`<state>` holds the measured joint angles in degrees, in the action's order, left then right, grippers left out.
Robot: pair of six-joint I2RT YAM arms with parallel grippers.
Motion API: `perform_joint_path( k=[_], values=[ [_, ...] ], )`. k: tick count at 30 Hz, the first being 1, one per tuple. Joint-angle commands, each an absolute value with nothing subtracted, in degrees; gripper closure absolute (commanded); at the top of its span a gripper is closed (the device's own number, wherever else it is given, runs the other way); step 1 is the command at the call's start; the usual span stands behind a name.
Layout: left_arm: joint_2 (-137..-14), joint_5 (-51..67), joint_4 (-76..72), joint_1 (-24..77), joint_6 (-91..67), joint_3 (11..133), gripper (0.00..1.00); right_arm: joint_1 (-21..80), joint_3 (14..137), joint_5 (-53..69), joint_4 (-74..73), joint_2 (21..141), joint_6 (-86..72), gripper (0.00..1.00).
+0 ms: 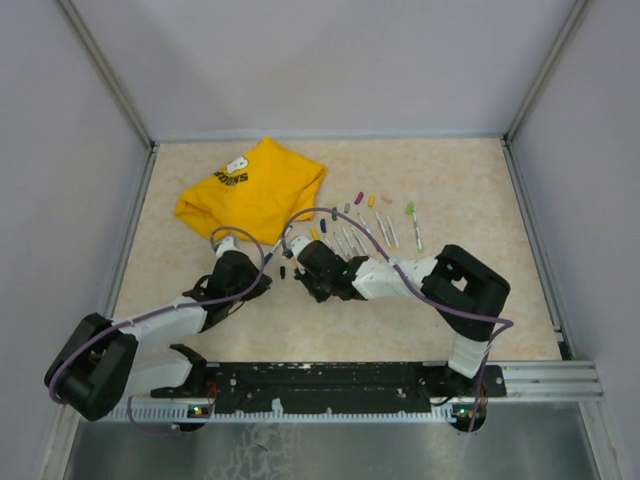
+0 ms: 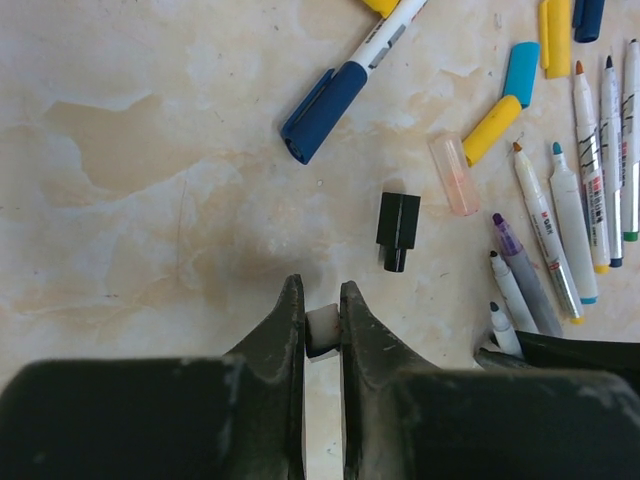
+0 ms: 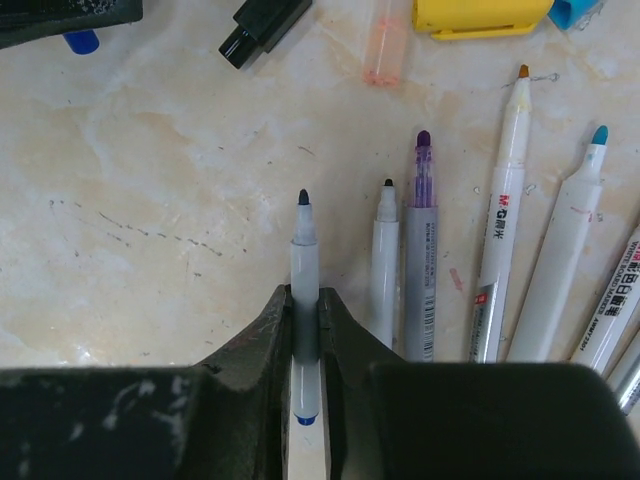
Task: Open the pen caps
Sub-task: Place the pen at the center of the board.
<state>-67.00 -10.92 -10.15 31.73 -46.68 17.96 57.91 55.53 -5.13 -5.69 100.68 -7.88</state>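
My left gripper point(image 2: 321, 290) is shut on a small whitish pen cap point(image 2: 322, 328) just above the table. My right gripper point(image 3: 305, 292) is shut on the grey barrel of an uncapped pen point(image 3: 304, 245) with a dark tip pointing forward and a blue rear end. The two grippers point(image 1: 265, 285) point(image 1: 303, 272) face each other, a short gap apart, near the table's middle. A loose black cap point(image 2: 397, 230) lies between them. A row of uncapped pens point(image 3: 420, 250) lies right beside the right gripper. One pen still wears a blue cap point(image 2: 325, 100).
Loose yellow point(image 2: 492, 128), blue point(image 2: 520, 72) and clear pinkish point(image 2: 455, 173) caps lie beyond the pens. A crumpled yellow T-shirt point(image 1: 250, 190) sits at the back left. More pens and caps point(image 1: 385, 225) are spread at the back right. Grey walls enclose the table.
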Motion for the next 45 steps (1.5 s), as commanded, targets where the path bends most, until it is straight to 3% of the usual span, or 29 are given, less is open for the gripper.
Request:
perform_joint_path(
  k=[1,11,24,37,39,41,45],
  values=[
    [-68.20,-10.13,-10.53,31.38,-46.88,19.29,0.85,57.94,57.89,-7.04,-5.25,101.25,-6.99,0.86],
    [-70.43,-9.84,-11.07,31.38,-47.00,19.86,0.69,57.93,58.12,-6.88,-5.65,100.88,-6.61,0.80],
    [-68.11,-9.38,-10.68,31.40,-46.43,19.75,0.63,57.94,58.12,-6.81,-5.60,97.52,-5.16,0.77],
    [-58.69,-11.61,-13.68,31.43,-34.79,18.24,0.32,56.16,57.52,-2.67,-6.23,88.48,-2.12,0.72],
    [-58.82,-11.43,-15.23,31.38,-31.25,18.49,0.28,54.84,57.32,0.44,-7.10,86.48,-0.53,0.65],
    [-59.64,-11.62,-16.30,31.40,-28.22,19.17,0.26,52.46,57.43,9.70,-10.86,84.07,4.74,0.49],
    [-63.29,-11.76,-15.85,31.38,-22.02,22.85,0.22,45.70,57.38,30.36,-19.25,78.98,16.22,0.44]
  ],
)
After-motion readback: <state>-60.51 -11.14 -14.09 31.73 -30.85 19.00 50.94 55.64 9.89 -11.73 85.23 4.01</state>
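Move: Held low over the board, the blue pen lies between the right pads about 1 cm below the hand point; a small black-tipped pen lies 2 cm ahead and 2 cm right of that hand, and the purple pen about 3 cm ahead and 3 cm right. The blue cap sits in the left pads, about 1 cm below that hand point, with the black cap some 3 cm ahead and 3 cm right of the left hand. Opening both grippers where they are, with barely any drift at first, the hands let go of the blue pen and the blue cap just above the board. Then both lift away: the right some 9 cm straight up, turning a little counter-clockwise late and spreading to about half open; the left about 5 cm up and 2 cm forward, tilting its fingertips up roughly 15 degrees and opening wide. ##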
